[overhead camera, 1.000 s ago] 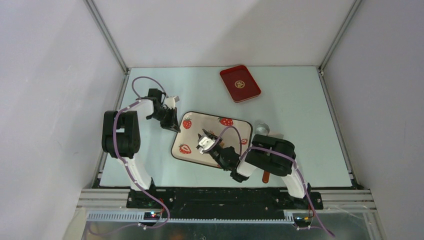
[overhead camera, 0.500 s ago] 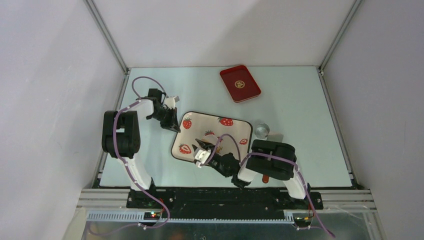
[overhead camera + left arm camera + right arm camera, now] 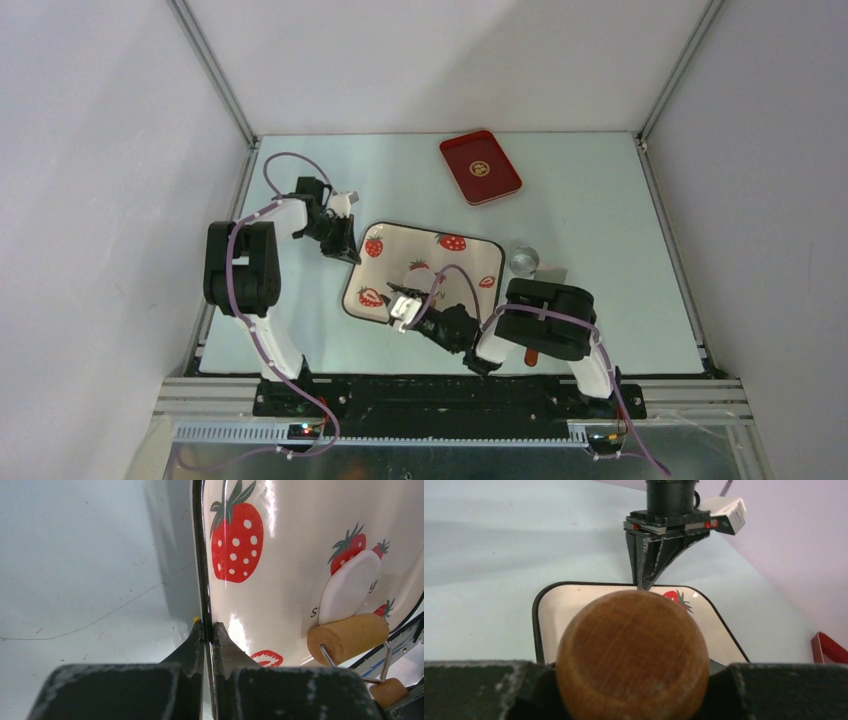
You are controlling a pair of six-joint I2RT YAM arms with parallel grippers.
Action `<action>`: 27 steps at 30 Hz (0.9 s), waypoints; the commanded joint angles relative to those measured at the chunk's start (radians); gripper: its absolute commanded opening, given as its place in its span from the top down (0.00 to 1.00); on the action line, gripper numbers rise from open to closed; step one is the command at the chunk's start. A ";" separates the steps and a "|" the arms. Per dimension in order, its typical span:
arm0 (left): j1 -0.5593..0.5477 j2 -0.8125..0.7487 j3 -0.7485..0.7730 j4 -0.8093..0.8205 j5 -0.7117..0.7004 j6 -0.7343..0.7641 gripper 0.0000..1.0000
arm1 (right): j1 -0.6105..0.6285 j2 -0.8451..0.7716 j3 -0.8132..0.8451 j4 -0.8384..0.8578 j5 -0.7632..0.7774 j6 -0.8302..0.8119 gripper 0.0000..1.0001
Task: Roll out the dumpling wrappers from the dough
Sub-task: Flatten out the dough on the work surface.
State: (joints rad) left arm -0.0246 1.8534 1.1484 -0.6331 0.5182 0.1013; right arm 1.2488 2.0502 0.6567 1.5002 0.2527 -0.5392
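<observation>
A flat white oval of dough (image 3: 350, 587), thin like a dumpling wrapper, lies on the strawberry-print tray (image 3: 465, 262) and shows as a pale patch of dough (image 3: 414, 271) from above. A small wooden roller (image 3: 347, 637) rests at the dough's near end. My right gripper (image 3: 401, 305) is shut on the roller's round wooden handle (image 3: 633, 655), which fills the right wrist view. My left gripper (image 3: 207, 627) is shut on the tray's black left rim (image 3: 199, 555). From above, the left gripper (image 3: 342, 243) is about midway along the tray's left side.
A red tray (image 3: 480, 166) sits at the back right of the table. A small silvery cup (image 3: 523, 260) stands just right of the strawberry tray. A red-orange object (image 3: 532, 353) lies under the right arm. Grey walls enclose the table.
My right gripper has drawn the roller back across the tray toward its near edge, uncovering the dough. The left gripper has kept its hold on the rim.
</observation>
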 commanded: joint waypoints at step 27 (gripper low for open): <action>0.020 -0.041 0.008 0.029 -0.041 0.013 1.00 | -0.211 -0.082 0.046 -0.317 0.024 0.280 1.00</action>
State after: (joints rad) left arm -0.0216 1.8534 1.1484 -0.5869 0.5037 0.0822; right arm 1.0805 1.9724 0.7074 1.3174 0.2192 -0.2638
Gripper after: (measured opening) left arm 0.065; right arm 0.359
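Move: The flattened dough that the right hand's held roller is working lies about 4 cm ahead of that hand, 3 cm to its right and 9 cm below it; the roller's wooden cylinder is at the dough's near edge. The tray rim held by the left fingers is roughly 9 cm ahead and 9 cm to the left of the right hand, 8 cm lower. The glass is some 9 cm ahead and 25 cm to the right. From the left hand, the dough is about 12 cm to the right and 4 cm back. Forward and a little to the right, the right hand pushes the roller some 6 cm towards the dough in two easy surges, tipping forward about 15 degrees as it goes, fingers keeping their hold on the upright handle and the cylinder at the dough's near edge. The left hand keeps pinching the tray's left rim and creeps about 1 cm forward. ##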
